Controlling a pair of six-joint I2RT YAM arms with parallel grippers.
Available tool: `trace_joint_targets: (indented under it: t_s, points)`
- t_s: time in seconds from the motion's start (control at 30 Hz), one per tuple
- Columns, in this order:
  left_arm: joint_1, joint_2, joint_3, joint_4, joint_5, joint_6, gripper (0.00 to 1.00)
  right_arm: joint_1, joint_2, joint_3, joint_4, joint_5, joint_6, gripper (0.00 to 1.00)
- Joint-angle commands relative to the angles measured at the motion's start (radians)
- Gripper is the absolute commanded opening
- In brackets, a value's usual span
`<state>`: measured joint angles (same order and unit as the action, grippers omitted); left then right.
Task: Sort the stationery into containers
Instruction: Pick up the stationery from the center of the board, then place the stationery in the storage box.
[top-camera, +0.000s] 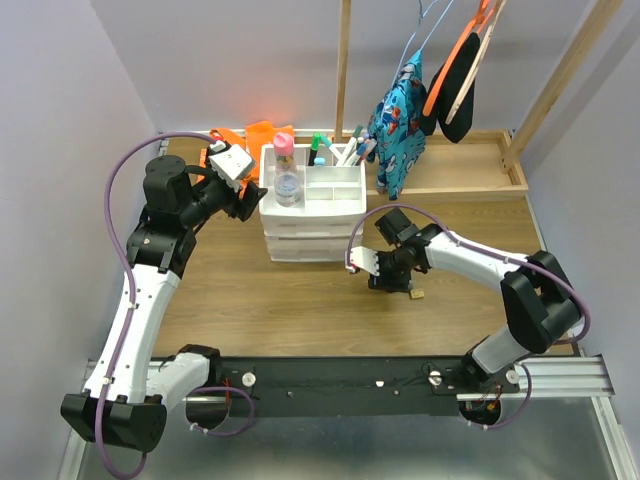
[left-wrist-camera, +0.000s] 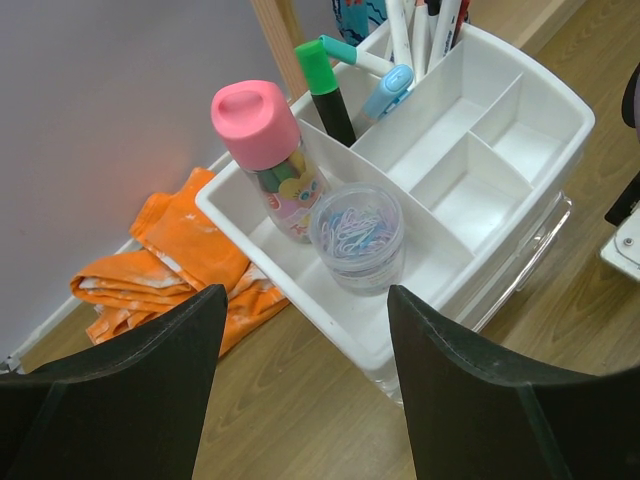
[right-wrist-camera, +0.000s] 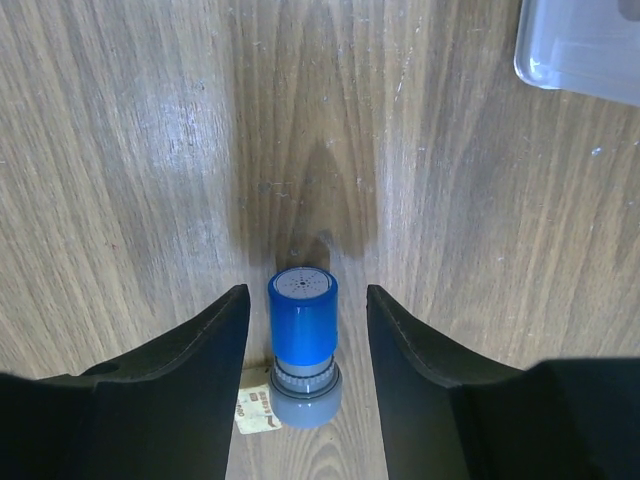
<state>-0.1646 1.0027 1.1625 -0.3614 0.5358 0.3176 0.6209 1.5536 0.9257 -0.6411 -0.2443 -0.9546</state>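
Note:
The white drawer unit stands mid-table. Its top tray holds a pink-capped bottle, a clear round jar of paper clips, a green-black highlighter and several white markers. My left gripper is open and empty, hovering just off the tray's left corner; it also shows in the top view. My right gripper is open, low over the table, with a stubby blue cylinder upright between its fingers, apart from both. A tan block lies beside it.
An orange cloth lies behind the unit's left side. A wooden frame tray runs along the back right, with a blue patterned cloth and orange-black items hanging over it. The unit's lower corner is near my right gripper.

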Motion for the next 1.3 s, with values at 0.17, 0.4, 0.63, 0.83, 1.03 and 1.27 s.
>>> trace_joint_targets:
  t_s: [0.17, 0.4, 0.63, 0.83, 1.03, 1.27]
  points:
    - [0.005, -0.001, 0.009, 0.013, 0.003, -0.005, 0.75, 0.010, 0.063, 0.007, -0.005, 0.039, 0.013, 0.44]
    - [0.005, -0.007, 0.020, 0.004, 0.004, -0.003, 0.75, 0.017, -0.019, 0.181, -0.141, -0.033, 0.092, 0.27]
    - [0.005, -0.009, 0.025, 0.021, 0.015, -0.011, 0.75, 0.017, -0.055, 0.551, -0.465, -0.274, 0.365, 0.26]
    - [0.005, -0.001, 0.035, 0.027, 0.016, -0.009, 0.75, 0.016, -0.101, 0.731, -0.476, -0.423, 0.519, 0.25]
    - [0.005, 0.001, 0.036, 0.021, 0.012, -0.006, 0.75, 0.016, -0.219, 0.712, -0.012, -0.446, 0.829, 0.20]
    - [0.007, -0.018, 0.022, 0.015, 0.001, -0.002, 0.75, 0.016, -0.389, 0.290, 0.752, -0.265, 1.036, 0.21]
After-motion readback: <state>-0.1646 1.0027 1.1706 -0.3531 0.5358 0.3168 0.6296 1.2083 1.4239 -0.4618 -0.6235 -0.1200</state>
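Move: The small blue-capped bottle lies between the right hand's open fingers, cap to the left, its middle about 2 cm below the hand point. A tan eraser lies about 2 cm back and 3 cm to the right of the hand, and the white organizer's middle is roughly 13 cm ahead, 19 cm left and 6 cm higher. From the idle left hand the bottle is some 29 cm to the right, 7 cm back and 33 cm below. The right hand sinks the last centimetre or so over the blue-capped bottle, and its fingers close from both sides until they stop on it in a pinch. It then lifts the bottle fast off the table, about 35 cm up while drifting some 10 cm left, and the wrist rolls so that the fingers swing from pointing down to pointing left, high up at the organizer's right side. ##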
